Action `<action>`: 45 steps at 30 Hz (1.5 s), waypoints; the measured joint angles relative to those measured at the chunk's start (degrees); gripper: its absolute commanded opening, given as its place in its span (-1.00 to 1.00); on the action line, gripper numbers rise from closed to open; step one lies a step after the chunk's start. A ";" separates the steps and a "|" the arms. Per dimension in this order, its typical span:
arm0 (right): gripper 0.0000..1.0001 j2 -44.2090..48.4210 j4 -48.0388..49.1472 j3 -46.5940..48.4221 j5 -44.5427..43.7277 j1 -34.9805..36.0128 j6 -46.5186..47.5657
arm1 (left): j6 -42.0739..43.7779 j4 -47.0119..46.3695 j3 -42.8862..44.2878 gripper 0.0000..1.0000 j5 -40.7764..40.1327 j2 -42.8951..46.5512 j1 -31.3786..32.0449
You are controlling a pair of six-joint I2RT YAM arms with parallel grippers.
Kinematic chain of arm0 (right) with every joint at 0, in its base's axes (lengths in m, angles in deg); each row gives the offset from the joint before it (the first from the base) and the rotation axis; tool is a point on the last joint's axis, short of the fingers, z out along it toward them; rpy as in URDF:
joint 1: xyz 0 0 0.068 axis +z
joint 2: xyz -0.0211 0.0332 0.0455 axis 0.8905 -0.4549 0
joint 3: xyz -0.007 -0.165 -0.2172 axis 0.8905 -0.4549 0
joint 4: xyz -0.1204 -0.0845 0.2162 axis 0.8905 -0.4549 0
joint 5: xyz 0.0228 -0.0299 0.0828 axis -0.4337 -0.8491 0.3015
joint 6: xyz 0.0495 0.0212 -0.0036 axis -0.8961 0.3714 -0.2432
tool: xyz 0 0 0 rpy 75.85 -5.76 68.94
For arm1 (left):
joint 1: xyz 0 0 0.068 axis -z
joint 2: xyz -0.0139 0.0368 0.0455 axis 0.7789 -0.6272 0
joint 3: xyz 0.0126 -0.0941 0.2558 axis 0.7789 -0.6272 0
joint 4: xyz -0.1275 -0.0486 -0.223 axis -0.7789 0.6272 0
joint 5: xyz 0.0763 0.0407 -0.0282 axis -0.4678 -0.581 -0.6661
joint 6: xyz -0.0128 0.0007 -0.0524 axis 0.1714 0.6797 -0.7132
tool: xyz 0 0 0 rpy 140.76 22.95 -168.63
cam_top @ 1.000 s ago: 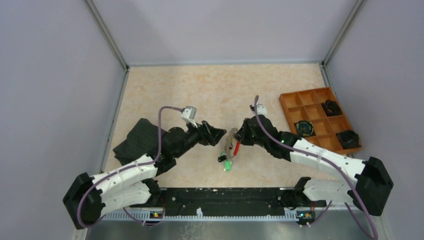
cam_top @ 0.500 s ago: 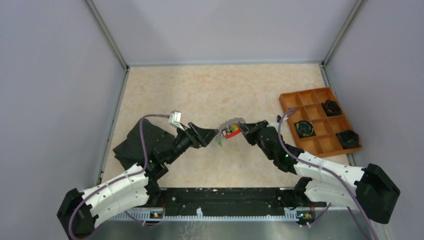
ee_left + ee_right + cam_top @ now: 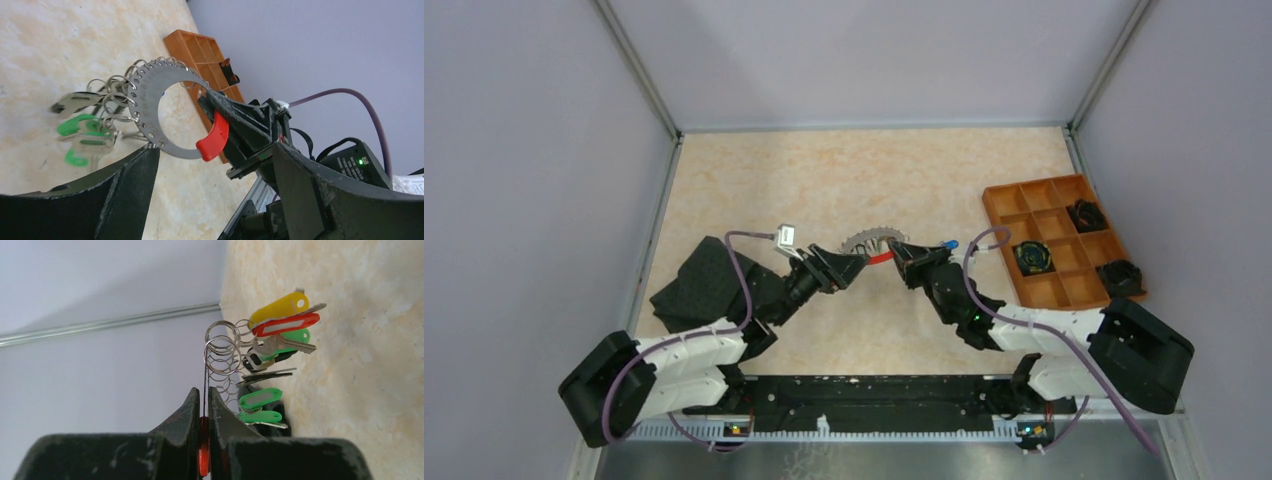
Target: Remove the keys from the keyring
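Observation:
The keyring [image 3: 150, 112] is a flat grey metal ring with a red sleeve [image 3: 214, 136], held above the table. My right gripper [image 3: 204, 392] is shut on the red sleeve [image 3: 203, 447], with the ring edge-on between its fingers. The keys [image 3: 280, 322] hang from small wire rings on the far arc, with yellow, red and green tags; the green ones [image 3: 80, 135] also show in the left wrist view. My left gripper [image 3: 215, 150] is open, its fingers either side of the ring's lower arc and the ring's edge close to one fingertip. Seen from above, the keyring [image 3: 867, 240] sits between both grippers.
An orange compartment tray [image 3: 1036, 195] stands at the right, holding black coiled objects [image 3: 1032, 257]. A black pad [image 3: 707, 280] lies under the left arm. Grey walls with metal rails enclose the table on three sides.
The right gripper has carried the keyring up and towards the back, turning it from hanging down to nearly level. The left gripper has stayed nearly in place and opened slightly wider.

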 measured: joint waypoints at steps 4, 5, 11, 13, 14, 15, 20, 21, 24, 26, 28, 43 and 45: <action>-1.00 -1.53 1.60 0.76 -3.28 2.40 -0.66 | -1.25 -6.71 0.15 0.68 0.02 -5.46 0.00; -1.00 -1.73 1.70 1.18 -4.09 2.71 -0.72 | -1.66 -8.11 0.17 0.66 -0.07 -6.78 0.00; -1.00 -1.86 2.47 3.56 -7.67 2.86 -1.53 | -2.80 -14.32 0.17 0.42 -3.08 -11.23 0.00; -1.00 -2.23 2.60 4.17 -7.82 2.86 -2.21 | -2.95 -16.09 0.22 0.32 -3.80 -12.76 -0.02; -1.00 -2.64 2.91 4.42 -7.98 2.89 -2.51 | -3.19 -16.90 0.24 0.21 -4.00 -13.49 -0.02; -1.00 -3.04 2.97 4.55 -8.20 2.89 -2.60 | -3.32 -18.27 0.24 0.13 -4.37 -14.47 -0.02; -1.00 -4.11 2.23 4.57 -8.39 2.89 -2.71 | -4.37 -22.16 0.24 -0.05 -4.15 -17.75 -0.46; -1.00 -4.11 2.21 4.57 -8.39 2.89 -2.73 | -4.42 -22.75 0.24 -0.09 -3.87 -17.97 -0.59; -1.00 -4.09 2.23 4.57 -8.07 2.95 -2.78 | -4.57 -23.21 0.48 -0.13 -3.21 -17.99 -0.90; -1.00 -4.04 2.23 4.57 -7.39 2.99 -2.69 | -4.59 -23.17 1.01 -0.16 -2.97 -18.12 -1.16; -1.00 -3.85 2.21 4.55 -7.02 3.28 -2.67 | -4.63 -23.21 1.64 -0.19 -2.69 -18.49 -1.38; 0.02 3.93 -0.70 0.59 -5.09 4.20 2.60 | -9.90 -28.30 4.20 -1.00 6.93 -24.81 -1.97; 0.15 6.56 -0.52 -1.05 -2.60 4.59 4.63 | -10.14 -25.42 4.79 -1.00 10.21 -24.55 -2.78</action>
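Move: The left hand, wide open, has the keyring's red section about 4 cm to its right, 3 cm ahead and 2 cm lower; the bunch of keys hangs some 6 cm ahead, 3 cm right and 6 cm below. The right hand, shut on the ring, has that red section roughly 2 cm back and 3 cm to its left, at its height, and the keys about 1 cm ahead, 4 cm left and 4 cm below. Left hand reaches forward, then about 4 cm right, pinching the keyring's red section; right rises 3 cm, opens, retreats. ##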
